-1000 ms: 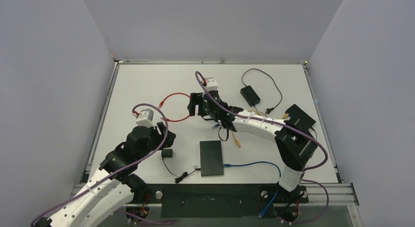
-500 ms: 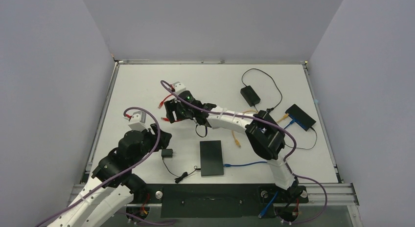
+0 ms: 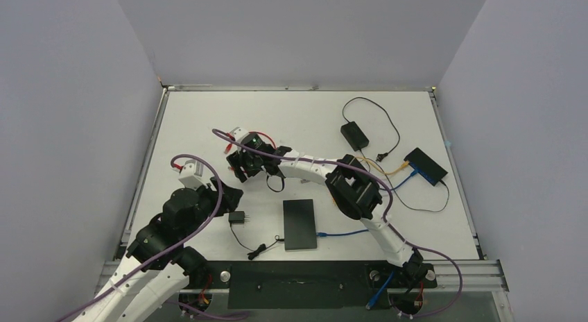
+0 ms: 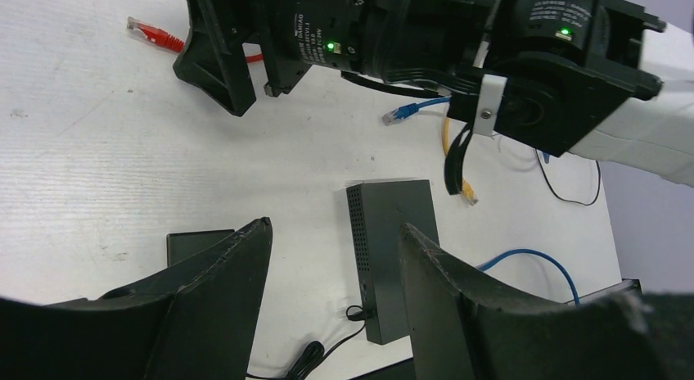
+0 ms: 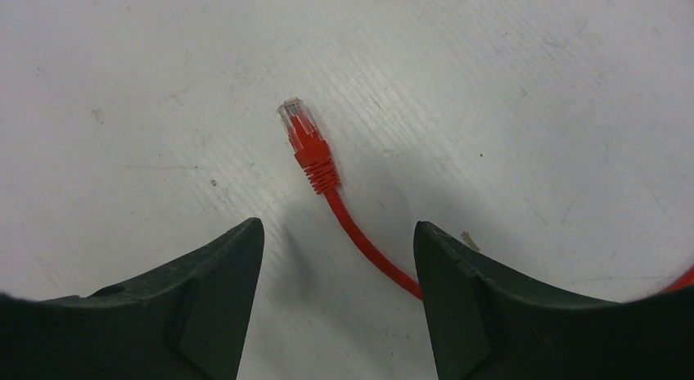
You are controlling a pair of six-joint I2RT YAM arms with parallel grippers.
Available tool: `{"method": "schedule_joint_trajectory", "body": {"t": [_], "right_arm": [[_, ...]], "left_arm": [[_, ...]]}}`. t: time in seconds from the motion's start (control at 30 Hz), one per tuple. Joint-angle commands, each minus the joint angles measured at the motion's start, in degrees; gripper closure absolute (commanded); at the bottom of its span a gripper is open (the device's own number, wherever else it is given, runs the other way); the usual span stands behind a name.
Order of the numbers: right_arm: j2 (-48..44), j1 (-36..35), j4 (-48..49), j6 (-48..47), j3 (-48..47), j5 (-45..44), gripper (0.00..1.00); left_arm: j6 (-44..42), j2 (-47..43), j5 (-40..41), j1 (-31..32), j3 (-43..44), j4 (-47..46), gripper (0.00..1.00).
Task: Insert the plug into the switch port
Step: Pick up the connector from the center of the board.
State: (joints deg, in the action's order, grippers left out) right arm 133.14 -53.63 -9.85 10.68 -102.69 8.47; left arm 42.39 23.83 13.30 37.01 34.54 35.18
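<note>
A red cable ends in a clear-tipped red plug (image 5: pixel 304 138) lying flat on the white table. My right gripper (image 5: pixel 337 224) hovers just behind it, open, with the red cable running back between its fingers toward the right one. From above, the right gripper (image 3: pixel 240 166) is at the table's left centre. The black switch (image 3: pixel 299 225) lies flat near the front edge, and its vented side (image 4: pixel 393 257) shows past my left gripper (image 4: pixel 334 226). That gripper is open and empty, near the front left (image 3: pixel 225 196).
A small black power adapter (image 3: pixel 238 217) with its cord lies left of the switch. Loose blue (image 4: pixel 401 112) and yellow (image 4: pixel 466 190) plugs lie under the right arm. A second black box (image 3: pixel 426 166) with cables and a power brick (image 3: pixel 353 134) sit at the right.
My right arm has swung left across the table, from the centre to the red cable's end, and its jaws have narrowed a little. The left arm drew back slightly.
</note>
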Motion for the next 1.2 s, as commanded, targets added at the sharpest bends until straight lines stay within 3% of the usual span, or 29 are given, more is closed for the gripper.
{"method": "schedule_joint_trajectory", "body": {"t": [0.0,0.2,0.47,0.67,0.77,0.93,1.17], "right_arm": [[2.7,-0.6,-1.8,-2.5,-6.2,0.2,0.37],[5.6,-1.4,-2.8,-3.2,-9.5,-1.7,0.41],[6.4,-2.7,-5.2,-5.9,-10.0,-4.0,0.59],[6.6,-3.7,-6.0,-7.0,-9.1,-5.9,0.82],[6.4,-3.9,-5.9,-7.0,-8.3,-5.8,1.00],[3.6,-3.9,-0.5,-5.7,-3.3,-6.1,1.00],[-7.8,-3.2,9.0,-5.3,9.4,-8.2,1.00]], "left_arm": [[0.5,-0.9,-0.7,-0.4,0.0,-1.9,0.45],[0.5,-0.8,-0.7,-0.4,0.1,-1.9,0.45],[0.1,-0.9,-0.4,-0.4,0.5,-1.1,0.45],[0.2,-1.2,-0.2,-0.4,0.5,-0.6,0.45],[0.4,-1.6,-0.2,-0.4,0.6,-0.3,0.45],[0.8,-2.4,-0.4,-0.4,1.0,0.2,0.45],[1.8,-3.7,-1.2,-0.4,2.4,1.6,0.45]]}}
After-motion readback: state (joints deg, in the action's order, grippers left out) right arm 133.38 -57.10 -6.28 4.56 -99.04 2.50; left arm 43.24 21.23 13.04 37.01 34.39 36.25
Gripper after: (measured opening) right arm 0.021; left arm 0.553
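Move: The red connector lies 3 to 4 cm to the right hand's left, roughly level fore and aft and 3 cm below. The cable's other red connector is about 6 cm farther out and 2 cm more to the left of it. The small black adapter sits some 14 cm back from the right hand, straight behind; the flat black box about 16 cm back and 17 cm right. From the left hand the red connector is around 14 cm ahead, 1 cm left, 18 cm below. Down and left by about 2 cm each, the right hand eases towards the red connector. Its well-open fingers then shut and pinch the red cable just behind the connector's boot. Keeping that pinch, it turns back about 2 cm to its right, and slightly back towards its base, barely rising. ##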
